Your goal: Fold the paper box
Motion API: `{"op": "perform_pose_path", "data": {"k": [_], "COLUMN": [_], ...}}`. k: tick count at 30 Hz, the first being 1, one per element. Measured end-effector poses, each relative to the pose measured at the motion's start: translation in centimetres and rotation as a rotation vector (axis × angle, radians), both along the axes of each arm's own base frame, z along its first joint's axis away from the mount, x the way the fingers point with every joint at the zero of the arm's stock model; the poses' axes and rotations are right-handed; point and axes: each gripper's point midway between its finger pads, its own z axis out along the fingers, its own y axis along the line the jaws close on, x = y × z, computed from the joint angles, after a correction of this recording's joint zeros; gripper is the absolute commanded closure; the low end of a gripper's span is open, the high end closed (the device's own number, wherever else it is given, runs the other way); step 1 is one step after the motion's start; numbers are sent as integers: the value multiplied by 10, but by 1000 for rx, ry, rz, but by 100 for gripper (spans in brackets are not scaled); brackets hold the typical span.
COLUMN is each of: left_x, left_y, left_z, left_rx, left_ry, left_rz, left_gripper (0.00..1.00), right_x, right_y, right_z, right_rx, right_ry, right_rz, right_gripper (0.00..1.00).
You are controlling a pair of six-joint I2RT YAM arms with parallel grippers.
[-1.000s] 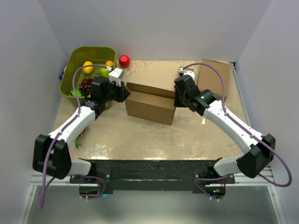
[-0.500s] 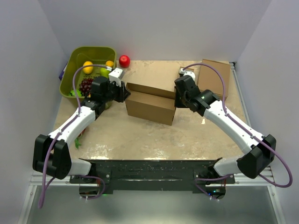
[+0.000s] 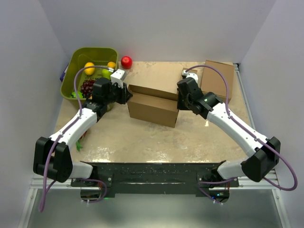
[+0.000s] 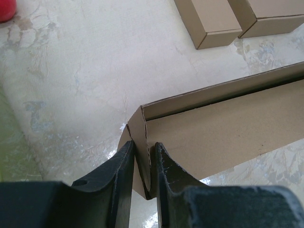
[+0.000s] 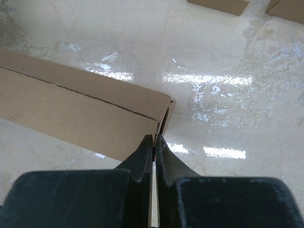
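Observation:
The paper box (image 3: pixel 153 102) is a brown cardboard piece in the middle of the table, with its long walls folded up. My left gripper (image 3: pixel 124 95) is at its left end. In the left wrist view its jaws (image 4: pixel 142 145) are shut on the cardboard flap at that corner of the box (image 4: pixel 223 128). My right gripper (image 3: pixel 180 98) is at the box's right end. In the right wrist view its fingertips (image 5: pixel 154 138) are pressed together right at the end corner of the box (image 5: pixel 80 107), and no cardboard shows between them.
A green basket (image 3: pixel 76 54) of fruit stands at the back left, with a red apple (image 3: pixel 126 61) beside it. A flat brown box (image 3: pixel 219 78) lies at the back right. In the left wrist view a narrow brown box (image 4: pixel 209 21) lies next to it.

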Motion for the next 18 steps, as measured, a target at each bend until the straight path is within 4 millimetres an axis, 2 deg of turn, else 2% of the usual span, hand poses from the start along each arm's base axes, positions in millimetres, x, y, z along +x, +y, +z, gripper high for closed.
{"op": "perform_pose_path", "data": {"k": [8,10,11,14,18], "left_x": [0,-1,-1,-6,-18], "left_y": [-1,-1,-1,-4,-7], "left_z": [0,1,1,3,6], "left_rx": [-3,-4,-5,-12,-8], "left_ry": [1,0,1,5,15], "left_rz": [-4,-7,-9,-28,-53], "left_gripper": [75,66,56,42,35], "right_x": [-2,-1,-1,0,-1], "right_y": [0,-1,-1,-2,-2], "right_z": [-4,-5,-5,-7,-7], "right_rx": [-28,-34,-36,-40,-41], "right_ry": [-10,-14,-15,-18,-17], "right_rz": [-9,-13,-14,-19,-19], "right_gripper": [100,100,100,100,100]}}
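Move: The left fingers are shut on the top of the paper box's left end, so its middle lies about 12 cm to that hand's right, 3 cm nearer the base and 6 cm lower. From that hand the green bin is centred some 18 cm left and 8 cm ahead, the red apple about 18 cm ahead and 2 cm left. The right hand has the box's middle about 12 cm to its left, 3 cm ahead and 7 cm lower; the small carton is 14 cm ahead and 5 cm right. The left hand first stays on the box's left end wall, then spreads its fingers from about a quarter to over half open and lets go of the pinch, easing back about 2 cm with a little drift to the right and upward, the end wall still standing between its parted fingers. The right hand keeps its fingers shut on the right end's edge and nearly holds its place, sinking only about half a centimetre. ##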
